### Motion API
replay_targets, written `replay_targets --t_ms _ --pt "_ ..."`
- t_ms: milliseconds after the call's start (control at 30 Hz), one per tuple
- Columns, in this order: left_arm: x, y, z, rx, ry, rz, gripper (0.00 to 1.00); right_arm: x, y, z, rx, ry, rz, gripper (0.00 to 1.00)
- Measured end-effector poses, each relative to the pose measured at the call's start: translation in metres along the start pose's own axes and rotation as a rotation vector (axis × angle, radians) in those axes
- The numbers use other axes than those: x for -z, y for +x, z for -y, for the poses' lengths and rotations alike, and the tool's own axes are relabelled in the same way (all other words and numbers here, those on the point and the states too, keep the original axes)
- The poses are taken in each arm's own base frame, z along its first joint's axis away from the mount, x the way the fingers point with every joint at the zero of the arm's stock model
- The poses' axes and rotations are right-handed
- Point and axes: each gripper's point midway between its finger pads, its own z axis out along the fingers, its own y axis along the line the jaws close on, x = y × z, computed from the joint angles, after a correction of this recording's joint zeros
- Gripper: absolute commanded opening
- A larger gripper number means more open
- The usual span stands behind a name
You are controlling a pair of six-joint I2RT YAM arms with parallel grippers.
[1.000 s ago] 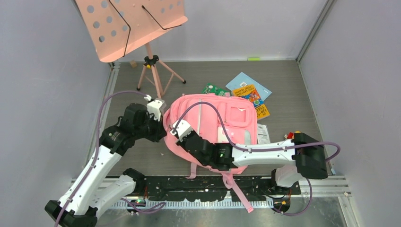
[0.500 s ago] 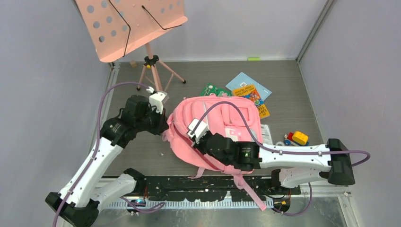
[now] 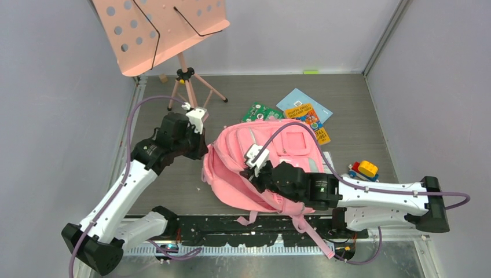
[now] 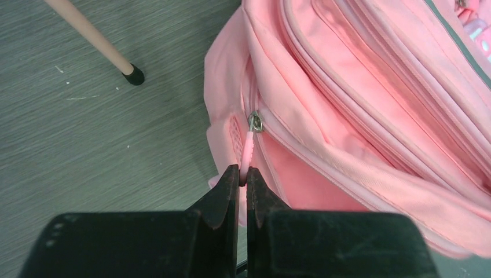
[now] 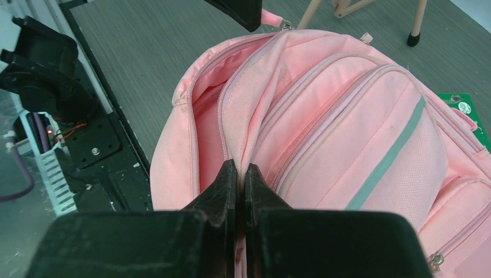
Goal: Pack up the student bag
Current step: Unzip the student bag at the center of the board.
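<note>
The student bag [image 3: 289, 145], a large pink backpack, lies mid-table with its top toward the left. My left gripper [image 3: 204, 152] is at the bag's left end, shut on the pink zipper pull [image 4: 249, 147] that hangs from the metal slider [image 4: 254, 121]. My right gripper [image 3: 253, 172] is shut on the fabric edge [image 5: 234, 116] of the main compartment's mouth and holds it up. In the right wrist view the compartment [image 5: 202, 116] gapes open to the left of that edge. A grey-green strip [image 5: 385, 156] runs down the front pocket.
The salmon-pink music stand [image 3: 168, 35] on its tripod [image 3: 188, 92] stands at the back left, one foot [image 4: 134, 74] near the bag. Books [image 3: 304, 113], one of them green, lie behind the bag. A toy [image 3: 363, 169] sits to its right. Grey walls enclose the table.
The right arm has stretched rightward and its gripper has pulled the bag's edge right, bunching the bag and uncovering the toy. The left gripper followed slightly right with the zipper pull.
</note>
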Motion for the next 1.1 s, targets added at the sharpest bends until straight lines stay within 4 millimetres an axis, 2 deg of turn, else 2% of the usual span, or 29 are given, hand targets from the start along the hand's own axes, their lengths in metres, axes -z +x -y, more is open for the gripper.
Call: replay_targets --t_ms 267,567,900,1100 --pt "-0.015 -0.009 -0.001 0.047 -0.007 0.039 0.00 0.020 -0.009 -0.001 -0.037 -0.051 0.032 0.00" --pt "-0.053 -0.018 -0.001 0.040 0.006 0.031 0.00 0.030 -0.007 -0.003 -0.067 -0.086 0.043 0.01" --pt "-0.082 -0.029 0.004 0.003 0.060 0.106 0.00 0.031 -0.003 -0.008 -0.082 -0.117 0.044 0.01" --pt "-0.108 -0.033 0.003 -0.036 0.073 0.108 0.00 0.031 -0.001 -0.010 -0.090 -0.128 0.041 0.00"
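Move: The left hand already pinches the zip pull; the bag's far-left corner, where the zip runs on, lies about 11 cm ahead of it, 10 cm to its right and some 7 cm lower. The stand foot is about 8 cm ahead and 3 cm left of that hand, the green book roughly 24 cm ahead and 22 cm right, both some 17 cm below. From the right hand, which grips a fold of the bag, the corner is about 20 cm ahead, 6 cm left and 10 cm lower. With its shut fingers still pinching the pull tab, the left hand draws the slider forward along the bag's left edge towards the far-left corner, going about 8 cm forward, 5 cm to the right and nearly as far down as it follows the seam's curve, the wrist tilting up only slightly. The right hand keeps its pinch on the fabric fold beside the opening and eases it back and to the right by some 3 cm, mostly early on, rising a little at first and then sinking slightly, with a small turn of the wrist. ##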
